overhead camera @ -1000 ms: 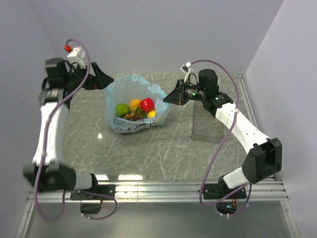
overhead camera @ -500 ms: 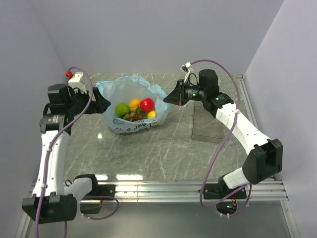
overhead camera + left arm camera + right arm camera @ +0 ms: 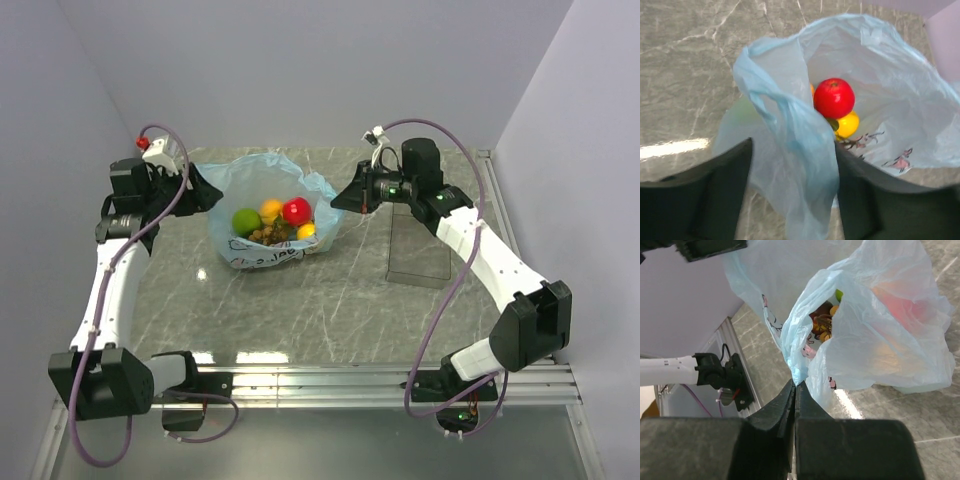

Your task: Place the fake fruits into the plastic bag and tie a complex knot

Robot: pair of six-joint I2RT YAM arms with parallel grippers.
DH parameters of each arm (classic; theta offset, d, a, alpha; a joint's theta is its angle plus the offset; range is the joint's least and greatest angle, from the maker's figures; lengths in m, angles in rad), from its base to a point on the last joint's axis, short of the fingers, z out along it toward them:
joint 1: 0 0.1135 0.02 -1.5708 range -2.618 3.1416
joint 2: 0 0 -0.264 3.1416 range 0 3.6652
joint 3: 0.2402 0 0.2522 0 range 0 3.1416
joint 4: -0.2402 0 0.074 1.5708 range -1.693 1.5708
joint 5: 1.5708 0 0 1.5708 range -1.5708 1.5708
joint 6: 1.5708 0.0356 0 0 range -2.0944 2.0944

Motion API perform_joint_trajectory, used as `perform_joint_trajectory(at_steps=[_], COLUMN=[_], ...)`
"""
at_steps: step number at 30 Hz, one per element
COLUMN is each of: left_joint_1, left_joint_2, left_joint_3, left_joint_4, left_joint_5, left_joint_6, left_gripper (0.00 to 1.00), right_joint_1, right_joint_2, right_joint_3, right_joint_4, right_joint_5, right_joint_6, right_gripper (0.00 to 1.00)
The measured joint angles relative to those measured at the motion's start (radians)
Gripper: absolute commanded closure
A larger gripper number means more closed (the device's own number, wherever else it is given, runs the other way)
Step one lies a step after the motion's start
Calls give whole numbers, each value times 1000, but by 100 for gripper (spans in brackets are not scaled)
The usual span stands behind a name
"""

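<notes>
The plastic bag (image 3: 262,190) stands open on the marble table, light blue with a cartoon print. Inside lie the fake fruits: a green apple (image 3: 246,221), a yellow-orange fruit (image 3: 271,209), a red fruit (image 3: 296,211) and a brown bunch (image 3: 270,233). My left gripper (image 3: 207,190) is at the bag's left rim. In the left wrist view its jaws (image 3: 792,200) stand apart with a hanging fold of the bag (image 3: 800,165) between them, and the red fruit (image 3: 834,97) shows beyond. My right gripper (image 3: 795,385) is shut on the bag's right edge (image 3: 805,340) and holds it up.
A clear rectangular tray (image 3: 418,245) stands right of the bag, under the right arm. Walls close off the table at the back and both sides. A metal rail (image 3: 330,378) runs along the near edge by the arm bases.
The left arm came down and forward to the bag's left rim, and its jaws have narrowed around the fold. The right gripper and the fruits have stayed put.
</notes>
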Motion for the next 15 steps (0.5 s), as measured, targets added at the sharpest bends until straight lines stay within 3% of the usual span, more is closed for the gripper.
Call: perform_joint_trajectory(at_steps=[1, 2, 5, 15], left_joint_1=[0, 0, 0, 9], left_joint_2=[10, 19, 27, 3], left_joint_3=[2, 6, 26, 367], left_joint_4=[10, 16, 23, -50], left_joint_5=[1, 3, 14, 10], left_joint_6=[-6, -17, -34, 2], left_gripper=[46, 64, 84, 90], right_joint_1=[0, 0, 0, -15], right_joint_2=[0, 0, 0, -8], right_joint_3=[5, 11, 31, 222], right_joint_4=[-3, -6, -19, -76], right_joint_5=[-2, -4, -6, 14], right_joint_6=[-3, -8, -17, -39], right_gripper=[100, 100, 100, 100])
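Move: The bag's left rim already runs bunched between my open left fingers, within about 1 cm. The green apple lies some 3 cm ahead, 2 cm right and 15 cm below this hand; the red apple about 6 cm ahead, 14 cm right and 14 cm below. My right hand holds the opposite rim: from it the left rim is roughly 23 cm to the left and 3 cm ahead, near its own height. I shut my left fingers on the gathered blue rim, pinching it, and then raise it about 15 cm almost straight up, the fingers tipping up by nearly 20 degrees. My right hand keeps its pinch on the opposite rim and rises too, later and only about 8 cm, tilting up slightly. ##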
